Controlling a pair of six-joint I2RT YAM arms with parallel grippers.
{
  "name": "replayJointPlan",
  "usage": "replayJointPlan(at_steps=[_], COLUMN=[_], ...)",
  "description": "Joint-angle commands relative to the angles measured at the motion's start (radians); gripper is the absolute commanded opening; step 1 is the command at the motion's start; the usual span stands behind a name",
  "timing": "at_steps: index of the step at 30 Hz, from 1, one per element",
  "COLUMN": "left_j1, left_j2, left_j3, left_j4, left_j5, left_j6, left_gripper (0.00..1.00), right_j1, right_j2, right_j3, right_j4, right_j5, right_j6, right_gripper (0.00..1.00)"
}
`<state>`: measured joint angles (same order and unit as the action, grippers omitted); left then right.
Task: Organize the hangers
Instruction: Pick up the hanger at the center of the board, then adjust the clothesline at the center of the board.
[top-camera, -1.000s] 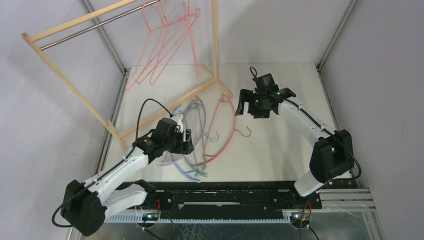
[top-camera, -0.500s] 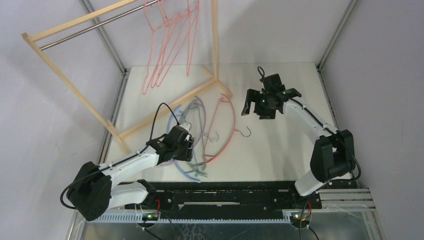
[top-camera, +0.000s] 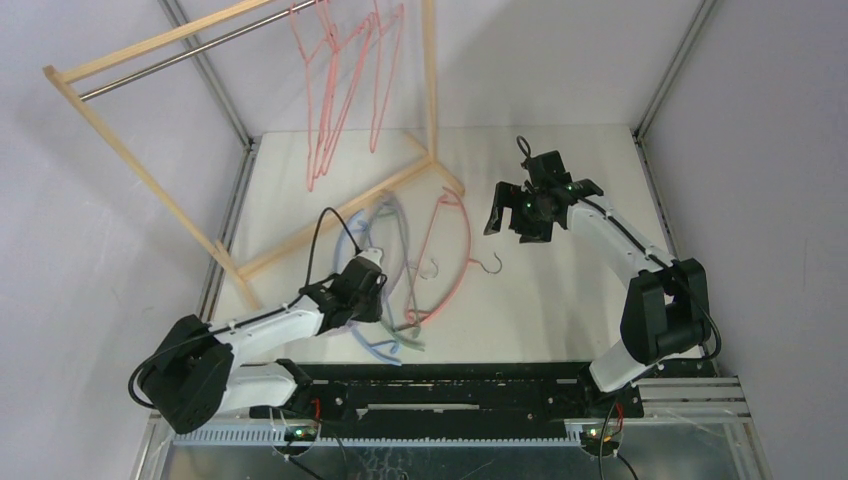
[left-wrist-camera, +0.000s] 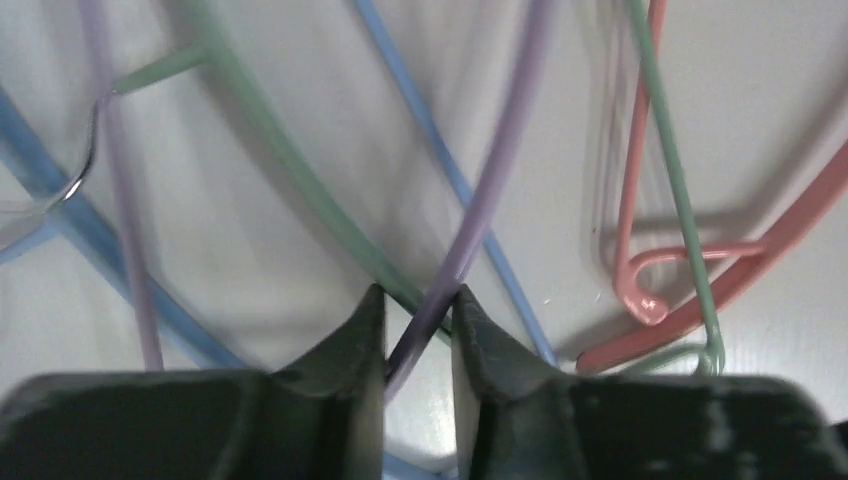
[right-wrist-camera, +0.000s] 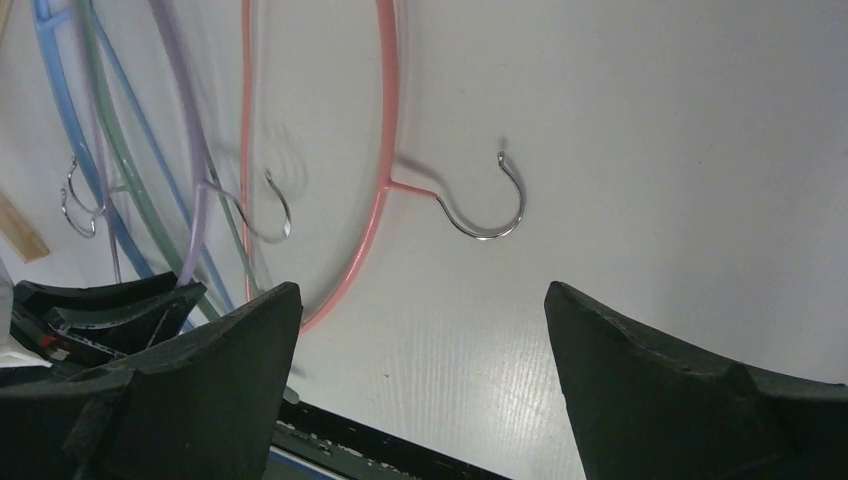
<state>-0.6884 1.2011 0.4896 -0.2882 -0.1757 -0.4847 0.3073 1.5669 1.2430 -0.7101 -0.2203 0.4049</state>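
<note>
Several thin pink-red wire hangers (top-camera: 340, 80) hang from the rod of the wooden rack (top-camera: 150, 55). Thicker hangers lie tangled on the table: lilac (top-camera: 405, 222), blue (top-camera: 345, 245), green (top-camera: 408, 335) and pink (top-camera: 462, 250). My left gripper (top-camera: 378, 300) is low over this pile. In the left wrist view its jaws (left-wrist-camera: 418, 310) stand narrow around the lilac hanger's bar (left-wrist-camera: 500, 180), with a small gap still beside it; green (left-wrist-camera: 290, 160) and blue (left-wrist-camera: 430, 130) bars cross underneath. My right gripper (top-camera: 530, 222) hovers wide open to the right, holding nothing (right-wrist-camera: 420, 290), facing the pink hanger (right-wrist-camera: 385, 100).
The rack's wooden foot (top-camera: 330, 215) runs diagonally across the table just behind the pile. Metal frame posts (top-camera: 225, 100) stand at the table's back corners. The black rail (top-camera: 450, 385) lines the near edge.
My left gripper dropped lower onto the pile and narrowed its jaws around the lilac bar. The wire hangers on the rod swung. The right arm shifted slightly right, then held.
</note>
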Motion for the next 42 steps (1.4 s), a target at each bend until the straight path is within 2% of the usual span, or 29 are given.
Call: replayJointPlan(at_steps=[1,2,4,5,9,18,23,27,29,32,37,42], left_j1=[-0.023,-0.025,-0.028,-0.028,-0.029,-0.034,-0.034,-0.034,-0.034,-0.035,-0.034,-0.033], left_j2=[0.047,0.044,0.033,0.024,-0.036,-0.293,-0.403,-0.518,-0.573,-0.605,-0.572,-0.568], left_j3=[-0.003,0.002,0.017,0.027,0.103,0.326,0.359,0.314,0.3,0.3,0.311,0.26], left_j4=[-0.006,-0.008,-0.026,-0.039,-0.134,-0.316,-0.34,-0.322,-0.325,-0.37,-0.445,-0.375], left_j5=[0.035,0.04,0.036,0.036,0.049,0.142,0.125,0.025,-0.034,-0.105,-0.252,-0.384], left_j6=[-0.027,-0.025,-0.022,-0.018,0.003,0.015,-0.085,-0.244,-0.278,-0.27,-0.241,-0.252], left_gripper=[0.16,0.15,0.01,0.0,0.0,0.0,0.0,0.0,0.0,0.0,0.0,0.0], right_j1=[-0.007,-0.008,-0.009,-0.009,-0.011,-0.011,-0.011,-0.011,-0.011,-0.011,-0.011,-0.011], right_j2=[-0.049,-0.051,-0.058,-0.06,-0.061,-0.05,-0.037,-0.029,-0.029,-0.031,-0.036,-0.055], right_j3=[-0.008,-0.008,-0.008,-0.008,-0.037,-0.042,-0.043,-0.045,-0.045,-0.045,-0.045,-0.059], right_j4=[0.026,0.027,0.029,0.03,0.035,0.058,0.069,0.075,0.076,0.078,0.077,0.078], right_j5=[-0.008,-0.005,-0.004,-0.004,-0.006,-0.026,-0.042,-0.054,-0.057,-0.056,-0.054,-0.051], right_j6=[-0.019,-0.019,-0.018,-0.018,-0.016,-0.01,-0.006,-0.002,0.0,0.0,0.0,0.0], right_gripper=[0.99,0.99,0.99,0.99,0.99,0.99,0.99,0.99,0.99,0.99,0.99,0.99])
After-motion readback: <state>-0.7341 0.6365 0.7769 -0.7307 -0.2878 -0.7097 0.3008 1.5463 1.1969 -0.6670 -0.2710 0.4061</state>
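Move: The purple hanger's curved bar already runs between the left fingertips, which are not yet shut; its middle is about 10 cm ahead and level to the sides, right at table height. The green hanger crosses just under it, its middle some 8 cm ahead and 1 cm right. The blue one is about 5 cm ahead and 3 cm left, and the pink one 11 cm ahead and 12 cm right. From the right hand, the purple hanger lies about 22 cm left, 3 cm back and 12 cm below. The left fingers shut on the purple hanger's curved bar first, pinching it low down over the crossing green bar, and then the arm lifts it fast, some 18 cm nearly straight up off the pile, with a drift of a couple of centimetres back and right. On the way the wrist tilts by about 25 degrees, swinging the fingertips out forward and to the right, and near the top the hand eases back to the left by about 4 cm while the fingers keep their pinch. ##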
